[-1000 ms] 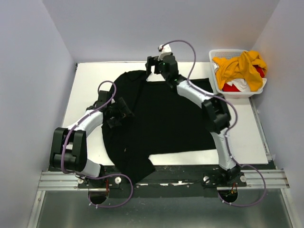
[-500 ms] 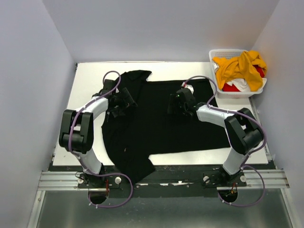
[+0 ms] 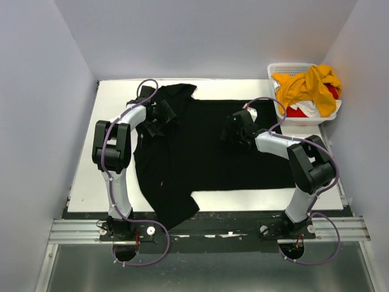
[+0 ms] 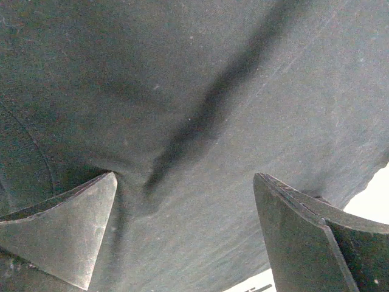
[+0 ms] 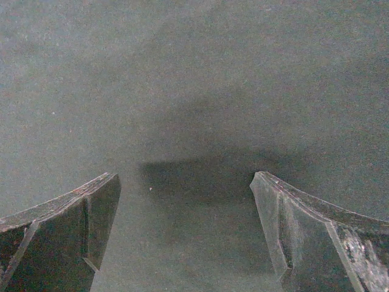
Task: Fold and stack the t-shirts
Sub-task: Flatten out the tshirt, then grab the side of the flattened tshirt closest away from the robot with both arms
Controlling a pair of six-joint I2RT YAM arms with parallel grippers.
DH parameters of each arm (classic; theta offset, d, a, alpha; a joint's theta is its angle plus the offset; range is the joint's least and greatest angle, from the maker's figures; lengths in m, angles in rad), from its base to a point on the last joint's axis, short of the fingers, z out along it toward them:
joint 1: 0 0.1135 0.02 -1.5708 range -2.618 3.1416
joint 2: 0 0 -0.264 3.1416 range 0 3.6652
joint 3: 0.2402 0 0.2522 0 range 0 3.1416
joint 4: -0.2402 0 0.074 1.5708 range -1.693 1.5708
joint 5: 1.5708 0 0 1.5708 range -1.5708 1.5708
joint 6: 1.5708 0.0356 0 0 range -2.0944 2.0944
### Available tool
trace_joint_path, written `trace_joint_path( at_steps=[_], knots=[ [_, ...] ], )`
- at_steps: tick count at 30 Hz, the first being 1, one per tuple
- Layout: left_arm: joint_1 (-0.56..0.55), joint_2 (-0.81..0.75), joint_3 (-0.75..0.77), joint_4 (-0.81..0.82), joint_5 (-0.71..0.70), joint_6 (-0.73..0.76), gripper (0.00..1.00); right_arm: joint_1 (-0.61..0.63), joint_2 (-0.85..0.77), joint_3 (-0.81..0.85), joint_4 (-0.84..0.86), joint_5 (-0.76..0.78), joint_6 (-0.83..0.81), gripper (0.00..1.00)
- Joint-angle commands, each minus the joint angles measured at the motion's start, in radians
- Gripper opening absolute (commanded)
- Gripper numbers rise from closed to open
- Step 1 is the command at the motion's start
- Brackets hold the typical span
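A large black t-shirt (image 3: 206, 155) lies spread across the white table, one flap hanging over the near edge. My left gripper (image 3: 164, 114) is low over its upper left part, open, with wrinkled black cloth (image 4: 200, 121) under and between its fingers (image 4: 67, 237). Over the shirt's upper middle sits my right gripper (image 3: 234, 131), also open, with only smooth black cloth (image 5: 194, 109) under its fingers (image 5: 292, 231). Mustard-yellow (image 3: 307, 85), red (image 3: 296, 112) and white (image 3: 311, 108) t-shirts are heaped in the basket.
A white slatted plastic basket (image 3: 275, 104) stands at the table's far right corner. Bare white table (image 3: 100, 164) shows left of the black shirt and on the right (image 3: 319, 176). White walls close in the table on three sides.
The right arm pulled back from the far edge to the shirt's upper middle. The left gripper moved toward the far left of the shirt. The shirt's upper part lies flatter.
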Motion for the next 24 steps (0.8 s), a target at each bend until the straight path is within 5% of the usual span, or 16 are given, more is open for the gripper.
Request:
trace_joint_path(
  at_steps=[1, 8, 14, 24],
  knots=[
    [0.015, 0.105, 0.162, -0.151, -0.022, -0.045, 0.99, -0.033, 0.073, 0.034, -0.001, -0.013, 0.004, 1.0],
    [0.022, 0.078, 0.186, -0.128, 0.016, -0.021, 0.98, -0.041, 0.035, 0.078, -0.02, -0.014, -0.002, 1.0],
    [-0.043, -0.195, 0.138, -0.185, -0.108, 0.098, 0.99, -0.041, -0.182, 0.036, -0.083, 0.056, 0.029, 1.0],
    [-0.472, -0.824, -0.499, -0.23, -0.36, 0.076, 0.99, -0.055, -0.456, -0.172, -0.241, 0.264, 0.158, 1.0]
  ],
)
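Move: The black t-shirt lies spread under both open hands, roughly 2 cm below them. Its middle is about 16 cm right and 7 cm back of the left hand, and some 5 cm left and 5 cm back of the right hand. From the left hand, the far sleeve is about 11 cm ahead and 6 cm right, the near sleeve some 29 cm back and 4 cm right. The basket stands about 13 cm ahead and 25 cm right of the right hand. Both open hands push forward about 2 cm on the t-shirt, then rise 11–16 cm, drawing back and right. ##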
